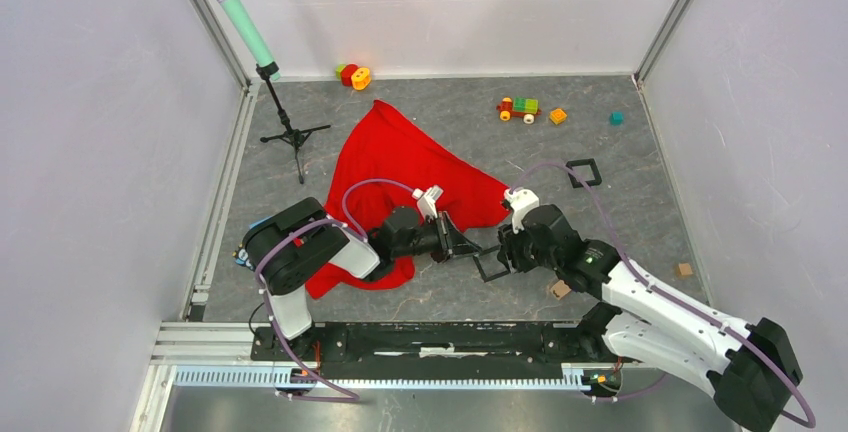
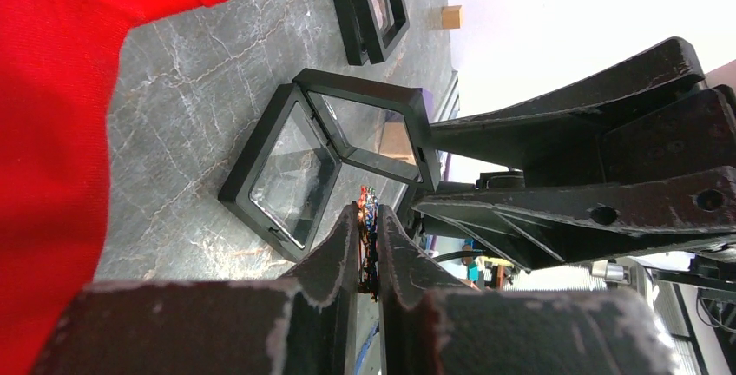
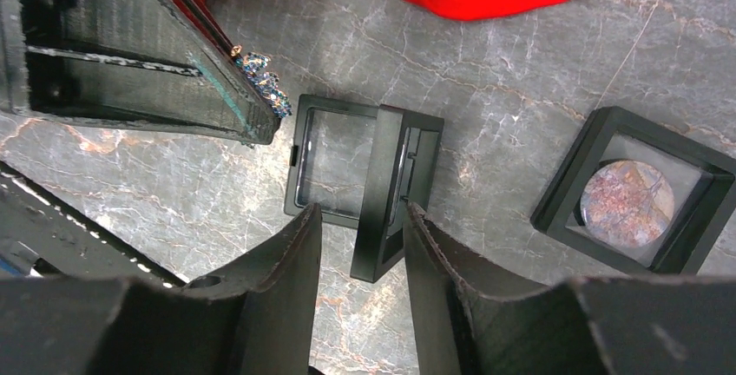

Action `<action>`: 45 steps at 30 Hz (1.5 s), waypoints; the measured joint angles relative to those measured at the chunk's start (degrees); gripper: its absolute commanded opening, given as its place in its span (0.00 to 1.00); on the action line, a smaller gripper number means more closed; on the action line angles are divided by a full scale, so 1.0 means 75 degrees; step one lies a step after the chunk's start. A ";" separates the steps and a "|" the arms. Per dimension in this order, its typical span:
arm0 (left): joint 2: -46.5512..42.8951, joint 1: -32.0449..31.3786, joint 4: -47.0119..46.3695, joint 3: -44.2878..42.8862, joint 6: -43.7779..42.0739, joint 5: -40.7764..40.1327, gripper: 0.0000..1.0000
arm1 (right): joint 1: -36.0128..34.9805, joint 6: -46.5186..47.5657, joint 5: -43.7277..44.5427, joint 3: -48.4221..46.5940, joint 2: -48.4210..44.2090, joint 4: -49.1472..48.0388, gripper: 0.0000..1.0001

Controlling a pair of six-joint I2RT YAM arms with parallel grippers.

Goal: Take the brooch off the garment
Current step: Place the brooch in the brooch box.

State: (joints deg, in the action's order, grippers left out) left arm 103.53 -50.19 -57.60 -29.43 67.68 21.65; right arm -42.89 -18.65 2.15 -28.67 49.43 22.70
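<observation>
The brooch (image 2: 368, 206), a tiny jagged ornament with blue and orange glints, is pinched between my left gripper's (image 2: 369, 215) shut fingers, clear of the cloth. In the right wrist view the brooch (image 3: 265, 87) pokes out at the left fingers' tip, above an open black box (image 3: 334, 162). My right gripper (image 3: 362, 208) is open, with the box's raised lid (image 3: 382, 197) standing between its fingers, close to the right one. The red garment (image 1: 400, 167) lies spread on the floor behind both grippers (image 1: 468, 249) (image 1: 492, 264).
A second black box (image 3: 629, 201) holding a round stone lies to the right of the open one. A microphone tripod (image 1: 290, 137) stands at the back left. Toys (image 1: 520, 109) and small blocks (image 1: 683, 270) lie scattered along the back and right.
</observation>
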 measured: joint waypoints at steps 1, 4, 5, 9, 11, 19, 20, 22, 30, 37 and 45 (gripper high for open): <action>0.0000 -0.0015 0.0000 -0.0009 0.0003 0.0000 0.14 | -0.0032 0.0006 0.0038 0.0000 0.0047 0.0020 0.42; 0.0003 -0.0035 0.0000 -0.0017 0.0006 0.0000 0.14 | -0.0134 0.0012 0.0178 0.0000 0.0184 0.0093 0.35; 0.0006 -0.0041 0.0000 -0.0026 0.0006 0.0000 0.15 | -0.0175 0.0012 0.0221 0.0000 0.0227 0.0114 0.31; 0.0009 -0.0055 0.0047 -0.0090 0.0003 0.0000 0.15 | -0.0271 -0.0020 0.0315 0.0000 0.0297 0.0152 0.24; 0.0009 -0.0055 0.0087 -0.0163 0.0003 0.0000 0.16 | -0.0283 -0.0090 0.0326 0.0000 0.0303 0.0134 0.22; 0.0009 -0.0055 0.0227 -0.0283 0.0003 -0.0015 0.17 | -0.0315 -0.1355 0.0510 -0.0006 0.0239 -0.0006 0.20; 0.0009 -0.0055 0.0233 -0.0283 0.0003 -0.0023 0.16 | -0.0315 -0.1597 0.0574 -0.0003 0.0210 -0.0050 0.17; 0.0009 -0.0055 0.0233 -0.0280 0.0003 -0.0067 0.17 | -0.0318 -0.2081 0.0694 0.0017 0.0143 -0.0166 0.15; 0.0119 -0.0055 0.0163 -0.0283 0.0009 -0.0224 0.20 | -0.0539 -0.3389 0.1174 0.0154 0.0067 -0.0338 0.12; 0.0373 -0.0058 0.0230 -0.0382 0.0009 -0.0286 0.26 | -0.0807 -0.3646 0.1577 0.0146 0.0230 -0.0332 0.13; 0.0350 -0.0213 0.0804 -0.0600 -0.0099 -0.0568 0.39 | -0.0979 -0.3681 0.1816 0.0096 0.0472 -0.0329 0.12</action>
State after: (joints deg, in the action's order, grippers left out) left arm 106.15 -51.79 -51.57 -33.93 66.94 17.39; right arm -50.24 -46.26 15.77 -27.94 52.97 20.23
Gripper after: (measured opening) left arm 0.339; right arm 0.199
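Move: The brooch, held in the left fingers, goes into the flat half of the open brooch box, about 3 cm to the left hand's right, 2 cm back and 6 cm below. The garment's middle lies 11 cm ahead of that hand and 12 cm left. For the right hand, the box's upright half is just 1 cm ahead, 1 cm left and 3 cm down; the flat half is 4 cm left, 1 cm back; the second box 8 cm ahead and 9 cm right; a wooden block 8 cm back, 10 cm right. Sink the right gripper about 1 cm and pinch the box's upright half, then lift slightly and shift a centimetre or two left and slightly forward while turning it clockwise some 20 degrees, keeping the grip as you ease down. Hold the left gripper nearly still over the flat half, edging right and forward, then lower it about 2 cm and part its fingers partway. ##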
